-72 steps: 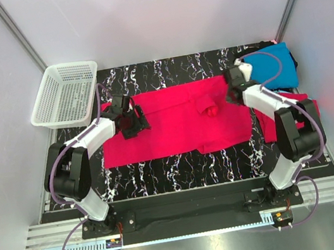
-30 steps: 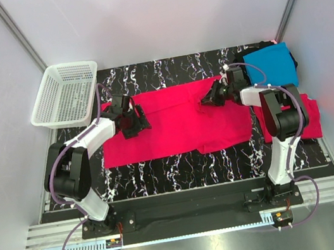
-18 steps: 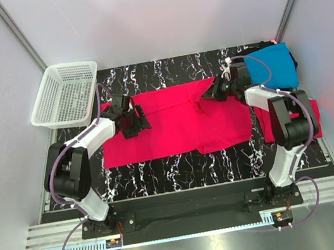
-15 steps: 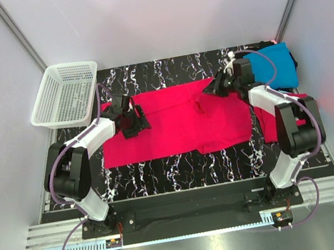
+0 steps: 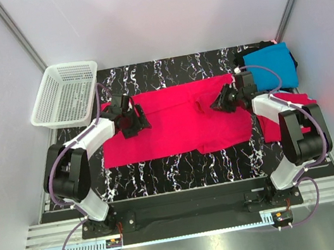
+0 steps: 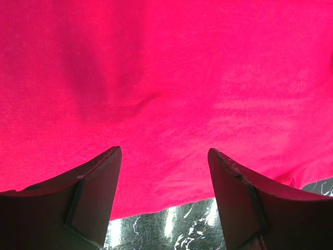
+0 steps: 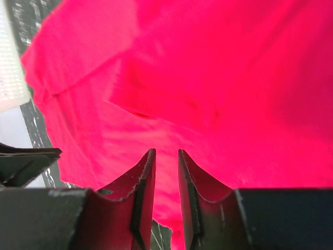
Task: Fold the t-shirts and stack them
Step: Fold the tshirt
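A bright pinkish-red t-shirt point(image 5: 167, 125) lies spread flat across the middle of the table. My left gripper point(image 5: 129, 123) stands open over the shirt's left part; in the left wrist view its fingers point(image 6: 164, 151) straddle red cloth point(image 6: 171, 78) next to the shirt's edge. My right gripper point(image 5: 222, 103) hovers at the shirt's right part beside a small fold point(image 5: 200, 103), jaws a narrow gap apart point(image 7: 166, 151) with nothing between them. Red cloth point(image 7: 234, 78) fills the right wrist view. A turquoise-blue t-shirt point(image 5: 271, 66) lies at the back right. A second red t-shirt point(image 5: 303, 112) lies under the right arm.
A white mesh basket point(image 5: 65, 94) stands at the back left, and its corner point(image 7: 10, 67) shows in the right wrist view. Black marble tabletop point(image 5: 180, 164) shows in front of the shirt and between my left fingers point(image 6: 171, 229). Dark cloth point(image 5: 261, 45) peeks out behind the blue shirt.
My right gripper moved inward from the back right, over the shirt's right part, and its jaws opened a little wider. The left arm has not moved.
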You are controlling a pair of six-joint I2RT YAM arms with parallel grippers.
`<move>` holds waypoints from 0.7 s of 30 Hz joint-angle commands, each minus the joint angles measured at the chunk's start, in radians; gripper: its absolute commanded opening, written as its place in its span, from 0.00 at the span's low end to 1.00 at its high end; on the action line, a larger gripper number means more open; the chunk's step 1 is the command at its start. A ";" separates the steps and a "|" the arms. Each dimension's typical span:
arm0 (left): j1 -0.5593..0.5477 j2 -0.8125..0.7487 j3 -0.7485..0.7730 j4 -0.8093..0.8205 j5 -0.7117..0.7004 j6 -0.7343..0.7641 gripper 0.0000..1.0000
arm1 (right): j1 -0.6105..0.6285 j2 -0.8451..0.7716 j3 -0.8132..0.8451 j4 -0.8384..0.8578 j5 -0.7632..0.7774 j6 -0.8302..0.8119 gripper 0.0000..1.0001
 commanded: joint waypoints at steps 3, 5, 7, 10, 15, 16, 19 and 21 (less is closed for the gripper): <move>-0.002 -0.050 -0.006 0.033 0.007 0.000 0.72 | 0.001 -0.007 -0.047 0.061 0.010 0.072 0.30; -0.002 -0.050 -0.006 0.032 0.007 0.000 0.72 | -0.002 0.006 -0.048 0.061 0.013 0.076 0.30; -0.002 -0.054 -0.006 0.033 0.005 0.001 0.72 | 0.001 0.016 -0.055 0.063 0.022 0.079 0.30; -0.004 -0.052 -0.008 0.033 0.004 0.003 0.72 | 0.001 0.047 -0.053 0.104 0.008 0.083 0.31; -0.004 -0.052 -0.005 0.032 0.005 0.003 0.72 | 0.002 0.104 -0.025 0.129 0.008 0.094 0.33; -0.004 -0.052 -0.003 0.032 0.004 0.006 0.72 | 0.002 0.109 -0.015 0.129 0.008 0.097 0.33; -0.002 -0.055 0.000 0.030 0.000 0.009 0.72 | 0.001 0.125 -0.002 0.123 0.016 0.100 0.33; -0.002 -0.051 0.000 0.029 0.002 0.009 0.72 | 0.001 0.132 -0.001 0.123 0.017 0.097 0.33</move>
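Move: The near corner of the folded-in sleeve's hem lies about 3 cm to the right hand's left, 2 cm ahead and some 7 cm below; the t-shirt's near edge runs about 12 cm behind that hand. The blue folded shirt is some 15 cm ahead and 21 cm to the right, the red folded shirt roughly 24 cm to the right and 4 cm back. From the left hand the hem corner is about 18 cm to the right and 4 cm ahead. The right hand sinks about 5 cm towards the cloth beside the near corner of the folded-in sleeve hem, first easing back some 1.5 cm and then coming forward about 1 cm as it goes on down. Its fingers stay about a third open while the wrist tips slightly further down, some 5 degrees, and they come close to the red cloth, though contact can't be seen. ##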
